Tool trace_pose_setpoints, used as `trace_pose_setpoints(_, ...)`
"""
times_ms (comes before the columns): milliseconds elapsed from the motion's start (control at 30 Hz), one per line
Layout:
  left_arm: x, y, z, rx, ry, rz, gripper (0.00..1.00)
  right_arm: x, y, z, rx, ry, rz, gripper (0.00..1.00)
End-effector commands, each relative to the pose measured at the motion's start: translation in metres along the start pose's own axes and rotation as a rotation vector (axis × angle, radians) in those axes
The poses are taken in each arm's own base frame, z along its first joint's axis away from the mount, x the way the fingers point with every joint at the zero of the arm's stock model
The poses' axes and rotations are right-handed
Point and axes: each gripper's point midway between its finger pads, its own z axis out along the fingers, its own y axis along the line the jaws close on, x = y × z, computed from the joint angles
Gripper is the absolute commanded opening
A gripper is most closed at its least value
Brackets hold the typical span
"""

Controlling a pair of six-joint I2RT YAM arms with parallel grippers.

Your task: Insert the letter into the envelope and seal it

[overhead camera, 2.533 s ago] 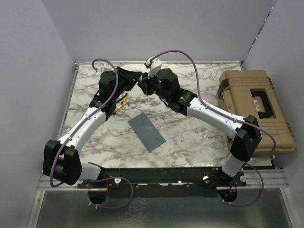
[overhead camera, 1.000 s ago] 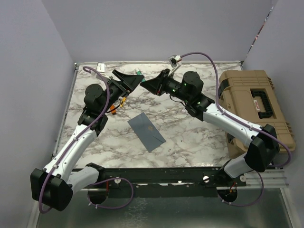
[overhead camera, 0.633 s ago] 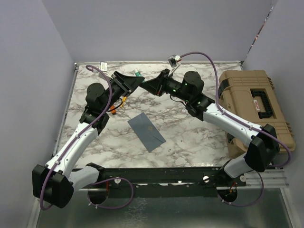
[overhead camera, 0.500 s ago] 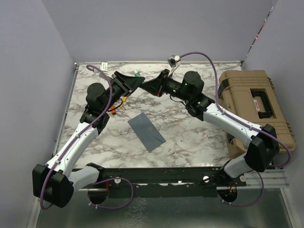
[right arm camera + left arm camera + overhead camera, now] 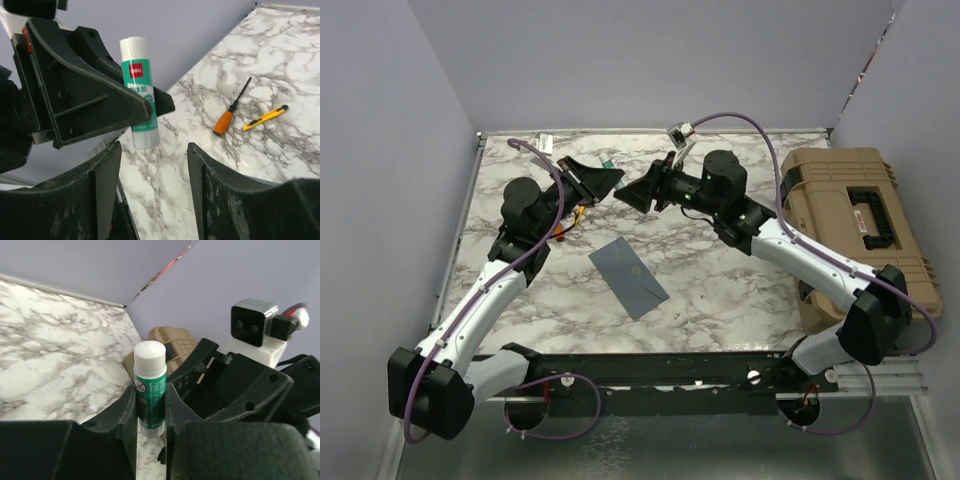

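The slate grey-blue envelope (image 5: 628,277) lies flat on the marble table, at the middle, nearer the front. The letter is out of view. Above the back of the table my left gripper (image 5: 610,178) is shut on a green-and-white glue stick (image 5: 150,385), held upright with its white cap on top. My right gripper (image 5: 638,195) faces it from the right, open and a little apart from the stick. In the right wrist view the glue stick (image 5: 140,107) sits clamped in the left fingers, just beyond my own open fingers (image 5: 105,170).
A tan toolbox (image 5: 855,225) stands at the table's right edge. An orange-handled screwdriver (image 5: 227,117) and a yellow utility knife (image 5: 263,118) lie on the marble at the back left, under the left arm. Purple walls enclose the table.
My left gripper has shut on the glue stick. My right gripper has opened, let go of it and drawn back a little toward the front.
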Motion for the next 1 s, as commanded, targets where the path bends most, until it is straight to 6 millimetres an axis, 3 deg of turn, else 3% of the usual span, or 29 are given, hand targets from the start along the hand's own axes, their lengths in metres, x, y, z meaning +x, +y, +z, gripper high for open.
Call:
trace_pose_setpoints(0,-0.005,0.019,-0.012,-0.082,-0.028,0.230,0.00,0.009,-0.015,-0.029,0.145,0.070,-0.066,0.59)
trace_pose_setpoints(67,-0.008,0.030,-0.017,-0.131,-0.038,0.302,0.00,0.019,-0.028,-0.045,0.240,0.141,-0.091,0.60)
trace_pose_setpoints(233,-0.015,0.048,-0.032,-0.230,-0.066,0.403,0.00,0.055,-0.102,-0.098,0.682,0.297,-0.095,0.60)
trace_pose_setpoints(433,-0.004,0.060,-0.042,-0.251,-0.057,0.393,0.00,0.107,-0.174,-0.130,0.984,0.441,0.033,0.60)
trace_pose_setpoints(600,0.011,0.067,-0.046,-0.245,-0.033,0.348,0.00,0.132,-0.237,-0.161,1.171,0.535,0.148,0.59)
trace_pose_setpoints(733,0.017,0.073,-0.046,-0.247,-0.017,0.345,0.00,0.136,-0.261,-0.164,1.232,0.554,0.096,0.59)
trace_pose_setpoints(967,0.015,0.081,-0.041,-0.275,-0.009,0.378,0.00,0.152,-0.291,-0.164,1.276,0.598,0.153,0.58)
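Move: The small white glue cap stands on the table roughly 11 cm ahead of the open right hand, 22 cm to its right and 32 cm below. The envelope lies about level with that hand, 4 cm to its right and 33 cm down; the glue stick in the left fingers is 3 cm to its left, 1 cm back and 5 cm above. From the left hand, the cap is some 10 cm ahead, 25 cm right and 35 cm below. The left fingers keep their pinch on the glue stick, carrying it about 5 cm left and then 8 cm down while the wrist rolls its left side up. The already open right hand comes away from the stick, sweeping down and to its right, with a little forward, some 35 cm in all; its fingers swing from pointing left to steeply down over the cap, staying open. ##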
